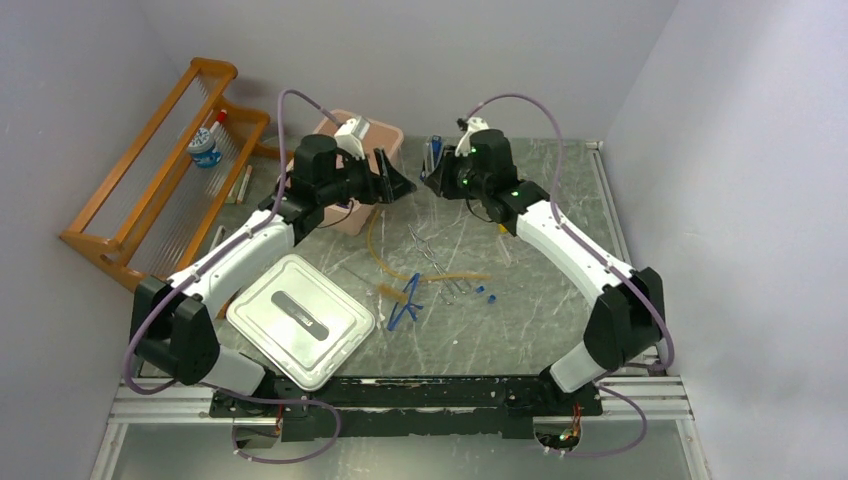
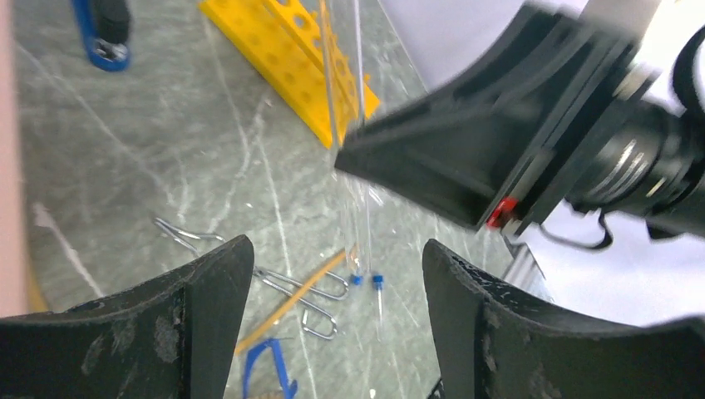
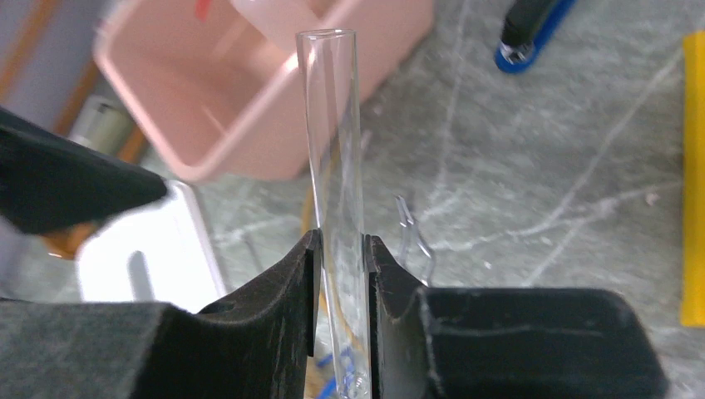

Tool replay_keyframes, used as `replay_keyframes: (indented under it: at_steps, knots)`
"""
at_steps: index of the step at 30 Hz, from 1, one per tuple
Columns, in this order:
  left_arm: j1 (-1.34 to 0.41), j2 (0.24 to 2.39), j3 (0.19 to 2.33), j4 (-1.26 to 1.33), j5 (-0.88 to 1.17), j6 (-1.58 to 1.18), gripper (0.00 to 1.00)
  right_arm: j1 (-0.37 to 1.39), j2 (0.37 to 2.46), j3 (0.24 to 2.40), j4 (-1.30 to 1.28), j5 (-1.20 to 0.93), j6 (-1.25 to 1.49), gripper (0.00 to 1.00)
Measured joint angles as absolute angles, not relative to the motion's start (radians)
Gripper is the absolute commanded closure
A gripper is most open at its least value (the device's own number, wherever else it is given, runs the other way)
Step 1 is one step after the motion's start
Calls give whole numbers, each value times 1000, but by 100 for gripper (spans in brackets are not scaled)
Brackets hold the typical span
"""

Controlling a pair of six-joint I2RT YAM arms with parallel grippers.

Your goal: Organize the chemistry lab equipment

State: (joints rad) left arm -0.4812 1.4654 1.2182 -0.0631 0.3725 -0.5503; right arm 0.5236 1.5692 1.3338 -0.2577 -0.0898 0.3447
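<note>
My right gripper (image 1: 432, 180) (image 3: 341, 241) is shut on a clear glass tube (image 3: 332, 141) and holds it upright above the table beside the pink tub (image 3: 249, 91). My left gripper (image 1: 398, 186) (image 2: 337, 253) is open and empty, facing the right gripper close by. The held tube also shows in the left wrist view (image 2: 359, 166). On the table lie a tan hose (image 1: 425, 274), blue tongs (image 1: 405, 302), thin metal tools (image 1: 430, 250) (image 2: 291, 287) and blue-capped tubes (image 1: 482, 293) (image 2: 377, 280). A red-capped bottle (image 1: 214, 122) and a small jar (image 1: 204, 150) rest in the wooden rack.
The pink tub (image 1: 345, 215) stands at the back behind the left gripper. Its grey-white lid (image 1: 300, 320) lies at the front left. The wooden rack (image 1: 160, 170) runs along the left wall. A yellow holed rack (image 2: 287, 58) lies under the right arm.
</note>
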Motion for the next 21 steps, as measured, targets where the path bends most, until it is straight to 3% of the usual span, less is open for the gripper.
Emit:
replay_keyframes:
  at_steps: [7, 13, 21]
  knots:
    - [-530, 1435, 1026, 163, 457, -648, 26, 478, 1483, 1289, -102, -224, 522, 83]
    - [-560, 1441, 1008, 266, 480, -708, 32, 476, 1480, 1288, -50, -344, 615, 83]
    - [-587, 1453, 1008, 332, 472, -715, 75, 475, 1478, 1265, -31, -408, 653, 79]
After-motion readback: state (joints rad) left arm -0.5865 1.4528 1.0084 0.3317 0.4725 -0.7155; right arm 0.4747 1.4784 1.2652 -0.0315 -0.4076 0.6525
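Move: The glass cylinder is already pinched around its middle in the right hand, upright. From the left hand that middle lies some 8 cm to the right, 2 cm ahead and 4 cm lower. From the left hand, the pink bin stands about 17 cm left, 18 cm ahead and 20 cm down. The metal tongs lie roughly 8 cm right and 5 cm back, and the yellow rack 30 cm right and 20 cm ahead, both about 25 cm below. The glass cylinder, still gripped by the right hand, is raised about 7 cm and carried slightly back and left towards the left hand, whose roll of some 25 degrees brings its fingertips nearer level. The open left hand comes about 5 cm back and 5 cm right, turning slightly clockwise, then closes its fingers around the cylinder's lower end. ##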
